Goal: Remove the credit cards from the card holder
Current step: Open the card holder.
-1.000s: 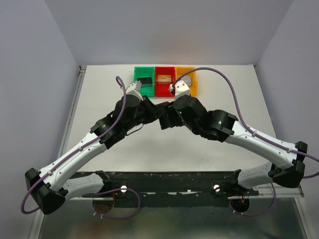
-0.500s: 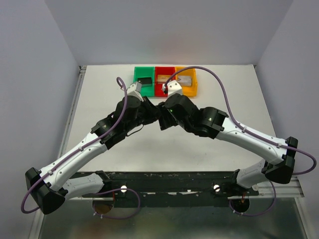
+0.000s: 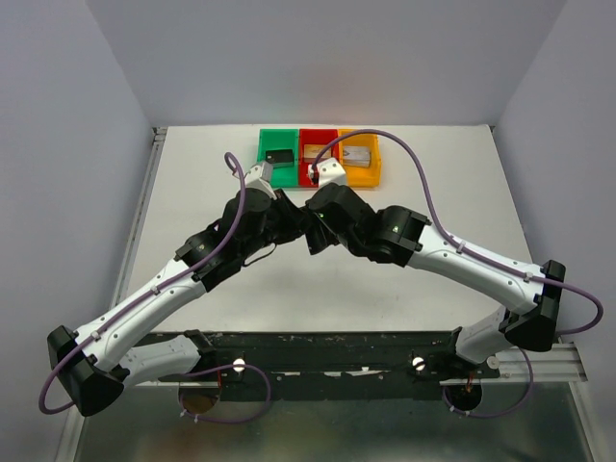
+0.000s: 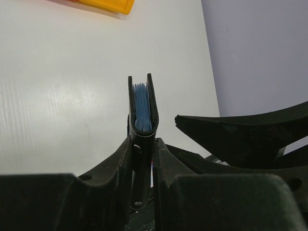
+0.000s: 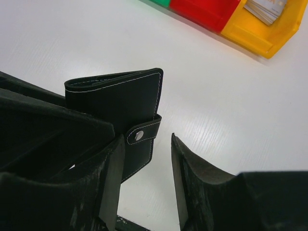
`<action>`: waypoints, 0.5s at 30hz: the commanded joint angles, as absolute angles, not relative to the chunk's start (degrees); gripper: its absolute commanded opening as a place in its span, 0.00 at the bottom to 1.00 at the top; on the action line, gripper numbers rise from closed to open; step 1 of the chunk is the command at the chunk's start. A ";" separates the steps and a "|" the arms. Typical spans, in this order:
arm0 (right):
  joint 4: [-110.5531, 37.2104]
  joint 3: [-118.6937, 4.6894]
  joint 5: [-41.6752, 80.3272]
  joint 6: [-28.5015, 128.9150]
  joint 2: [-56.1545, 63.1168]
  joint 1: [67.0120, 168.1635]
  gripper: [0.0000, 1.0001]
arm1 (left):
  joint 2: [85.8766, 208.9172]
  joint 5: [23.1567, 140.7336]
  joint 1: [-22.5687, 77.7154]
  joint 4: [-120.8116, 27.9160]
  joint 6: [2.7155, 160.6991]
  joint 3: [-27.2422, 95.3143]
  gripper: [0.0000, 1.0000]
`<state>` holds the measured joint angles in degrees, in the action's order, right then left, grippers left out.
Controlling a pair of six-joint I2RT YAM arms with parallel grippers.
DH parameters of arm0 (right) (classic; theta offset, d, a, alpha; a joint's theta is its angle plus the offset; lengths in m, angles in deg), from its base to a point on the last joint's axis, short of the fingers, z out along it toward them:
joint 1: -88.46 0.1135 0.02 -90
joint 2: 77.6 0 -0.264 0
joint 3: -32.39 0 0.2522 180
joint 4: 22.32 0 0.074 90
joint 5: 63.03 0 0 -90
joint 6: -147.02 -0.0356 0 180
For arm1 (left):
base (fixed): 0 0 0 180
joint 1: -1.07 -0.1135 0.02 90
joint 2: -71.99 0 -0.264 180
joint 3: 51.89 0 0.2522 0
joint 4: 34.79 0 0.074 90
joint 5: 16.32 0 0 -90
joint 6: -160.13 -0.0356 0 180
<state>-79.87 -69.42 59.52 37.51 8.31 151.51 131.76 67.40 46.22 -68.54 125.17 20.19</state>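
Note:
My left gripper (image 4: pixel 142 144) is shut on the card holder (image 4: pixel 142 108), a black wallet standing edge-on above the table with blue-grey lining showing between its leaves. In the right wrist view the card holder (image 5: pixel 120 96) is folded, and its snap strap (image 5: pixel 139 136) lies by my left fingertip. My right gripper (image 5: pixel 147 139) is open, with the strap's end and bare table in its gap. The credit cards are in the yellow bin. In the top view both grippers meet mid-table, left gripper (image 3: pixel 292 219) and right gripper (image 3: pixel 314 229).
Green bin (image 3: pixel 279 154), red bin (image 3: pixel 316 152) and yellow bin (image 3: pixel 358 159) stand in a row at the table's far edge, just behind the grippers. The yellow bin (image 5: pixel 260 33) holds a pale grey stack (image 5: pixel 267 9). The right arm's finger (image 4: pixel 240 139) fills the left wrist view's right side.
My right arm has swung left, up to the card holder, and its jaws have narrowed. The left arm and its grip have not moved.

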 commanded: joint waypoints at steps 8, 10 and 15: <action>-82.48 -70.40 60.98 37.33 10.73 151.92 0.34 | 129.30 68.06 47.13 -64.90 125.67 20.05 0.00; -82.57 -70.58 60.98 37.42 10.82 151.83 0.30 | 129.21 68.06 47.13 -64.90 125.67 20.05 0.00; -83.01 -70.58 61.42 37.42 10.82 151.92 0.20 | 128.86 67.80 47.22 -64.90 125.67 19.70 0.00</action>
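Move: The snap strap's end, with its metal button, lies almost between the right hand's half-open fingers, about 2 cm ahead, 1 cm left and 1 cm below, on the card holder that the left hand is gripping. The holder's middle is some 3 cm left and 2 cm ahead. Out on the table, some 30 cm ahead and 22 cm lower, stand the red bin, straight ahead, and the yellow bin, 12 cm right. From the left hand the strap's end is 2 cm ahead and 3 cm right. The right hand narrows its fingers steadily from about half open to roughly a quarter, bringing one tip to each side of the button end of the strap, while it sinks a little under 1 cm and eases about half a centimetre left, towards the holder, with no real wrist turn. The left hand keeps its pinch on the holder, nearly still, as the right fingertips come up to the strap and seem to touch it at the button. ##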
